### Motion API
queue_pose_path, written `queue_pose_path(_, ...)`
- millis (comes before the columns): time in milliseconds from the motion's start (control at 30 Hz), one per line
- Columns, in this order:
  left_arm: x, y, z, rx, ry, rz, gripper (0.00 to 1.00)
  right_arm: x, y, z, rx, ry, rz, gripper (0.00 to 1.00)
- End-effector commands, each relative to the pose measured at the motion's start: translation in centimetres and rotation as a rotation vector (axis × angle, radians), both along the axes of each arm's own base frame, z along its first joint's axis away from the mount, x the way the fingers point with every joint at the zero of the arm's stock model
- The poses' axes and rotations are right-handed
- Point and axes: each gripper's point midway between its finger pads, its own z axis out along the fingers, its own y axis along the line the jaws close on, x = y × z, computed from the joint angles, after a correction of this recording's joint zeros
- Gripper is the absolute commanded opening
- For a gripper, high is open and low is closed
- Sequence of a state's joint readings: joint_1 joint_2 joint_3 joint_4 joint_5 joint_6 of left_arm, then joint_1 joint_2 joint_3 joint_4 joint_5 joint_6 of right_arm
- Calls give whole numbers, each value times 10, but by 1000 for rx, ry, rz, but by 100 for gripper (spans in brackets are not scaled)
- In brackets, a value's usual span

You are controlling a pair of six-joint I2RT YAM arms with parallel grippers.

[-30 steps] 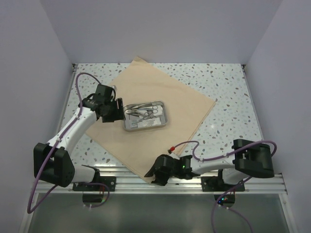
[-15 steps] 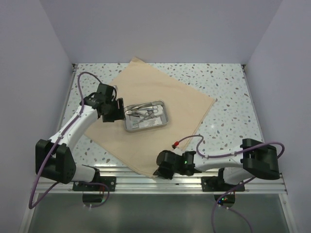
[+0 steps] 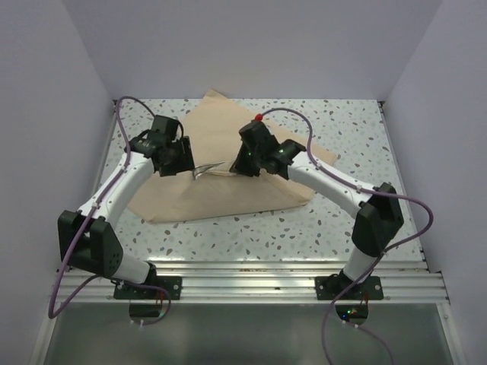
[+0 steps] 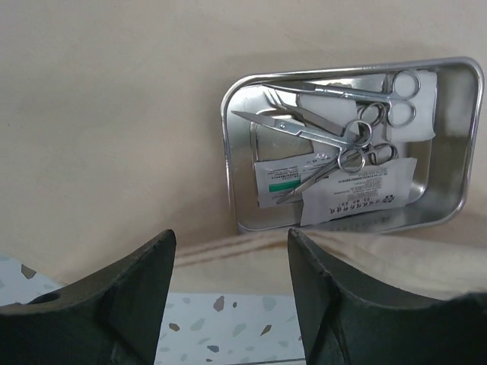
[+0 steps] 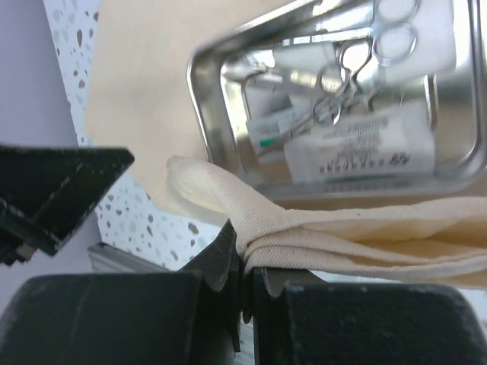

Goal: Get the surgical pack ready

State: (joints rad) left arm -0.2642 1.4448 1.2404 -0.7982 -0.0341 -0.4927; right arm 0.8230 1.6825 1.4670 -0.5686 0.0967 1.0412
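The tan cloth (image 3: 228, 194) of the surgical pack lies on the table, its near part folded up and back toward the middle. My right gripper (image 3: 242, 163) (image 5: 245, 258) is shut on a bunched corner of the cloth (image 5: 319, 228), held just over the steel tray (image 5: 199, 84). From above, only a sliver of the tray (image 3: 209, 169) shows. In the left wrist view the tray (image 4: 228, 152) holds scissors (image 4: 319, 133), forceps and sealed packets (image 4: 358, 199). My left gripper (image 3: 183, 166) (image 4: 232, 236) hovers open at the tray's left side, holding nothing.
The speckled table (image 3: 358, 129) is walled in by white panels at the left, right and back. An aluminium rail (image 3: 243, 277) runs along the near edge. The right arm's cable (image 3: 304, 125) loops above the cloth.
My right gripper shut on the cloth's near corner and carried it up and back over the tray, folding the sheet. The left gripper has barely moved.
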Motion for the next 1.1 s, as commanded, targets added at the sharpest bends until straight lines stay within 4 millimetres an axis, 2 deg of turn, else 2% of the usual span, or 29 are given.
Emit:
queue_pose_path(0, 16, 6, 14, 17, -33, 94, 64, 35, -6, 15, -72, -90, 154, 0)
queue_pose_path(33, 17, 6, 15, 16, -33, 107, 64, 51, -11, 15, -71, -97, 141, 0)
queue_pose_path(67, 18, 7, 13, 16, -32, 113, 64, 61, -6, 6, -72, -90, 156, 0)
queue_pose_path(100, 19, 7, 11, 18, -30, 117, 64, 72, 5, 18, -44, -132, 201, 0)
queue_pose_path(133, 19, 7, 9, 18, -26, 122, 64, 80, 9, 18, -36, -140, 220, 0)
queue_pose_path(167, 19, 7, 6, 20, -19, 125, 64, 84, 16, 17, -19, -133, 250, 0)
queue_pose_path(200, 19, 7, 1, 22, -5, 125, 64, 85, 28, -6, -1, -68, 307, 0)
queue_pose_path(233, 20, 6, -2, 22, 4, 127, 64, 92, 37, 6, 36, -85, 338, 0)
queue_pose_path(433, 31, 0, -6, 13, 20, 122, 64, 100, 59, -6, 106, -47, 406, 0)
queue_pose_path(600, 43, -5, -7, 13, 17, 103, 64, 110, 56, -16, 99, -23, 401, 0)
queue_pose_path(700, 48, -4, -7, 29, 16, 95, 64, 127, 52, -6, 120, -44, 373, 0)
queue_pose_path(733, 51, -3, -5, 33, 4, 97, 64, 131, 52, -13, 120, -36, 371, 0)
queue_pose_path(800, 54, 1, -3, 49, -6, 107, 64, 139, 52, -9, 131, -34, 360, 0)
queue_pose_path(867, 56, 3, -1, 59, -15, 113, 64, 146, 52, -20, 147, -12, 353, 0)
queue_pose_path(933, 58, 3, -1, 64, -20, 119, 64, 150, 55, -19, 165, -14, 359, 0)
queue_pose_path(967, 59, 4, -3, 64, -17, 121, 64, 151, 56, -27, 161, 0, 361, 0)
queue_pose_path(1000, 59, 3, -4, 60, -13, 118, 64, 153, 58, -25, 174, -8, 364, 0)
queue_pose_path(1067, 60, 0, -9, 57, -1, 112, 64, 156, 61, -35, 186, 9, 365, 0)
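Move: The instrument tray, with its middle about 11 cm ahead, 4 cm left and 17 cm below the right hand, is what the held drape is being drawn over. The paper packet inside lies about 7 cm ahead, 4 cm left; the far pair of scissors some 15 cm ahead, 1 cm right. From the left hand the tray's middle is about 10 cm ahead, 14 cm right and 13 cm below; the packet 6 cm ahead, 14 cm right. The near part of the drape, still pinched in the right fingers, is drawn over the tray towards its far rim: quickly forward about 10 cm, veering left and sinking about 5 cm, a brief check, then 5 cm more forward, turning some 20 degrees counter-clockwise. The open left hand eases about 5 cm forward beside the tray's left end, ending slightly lower. ##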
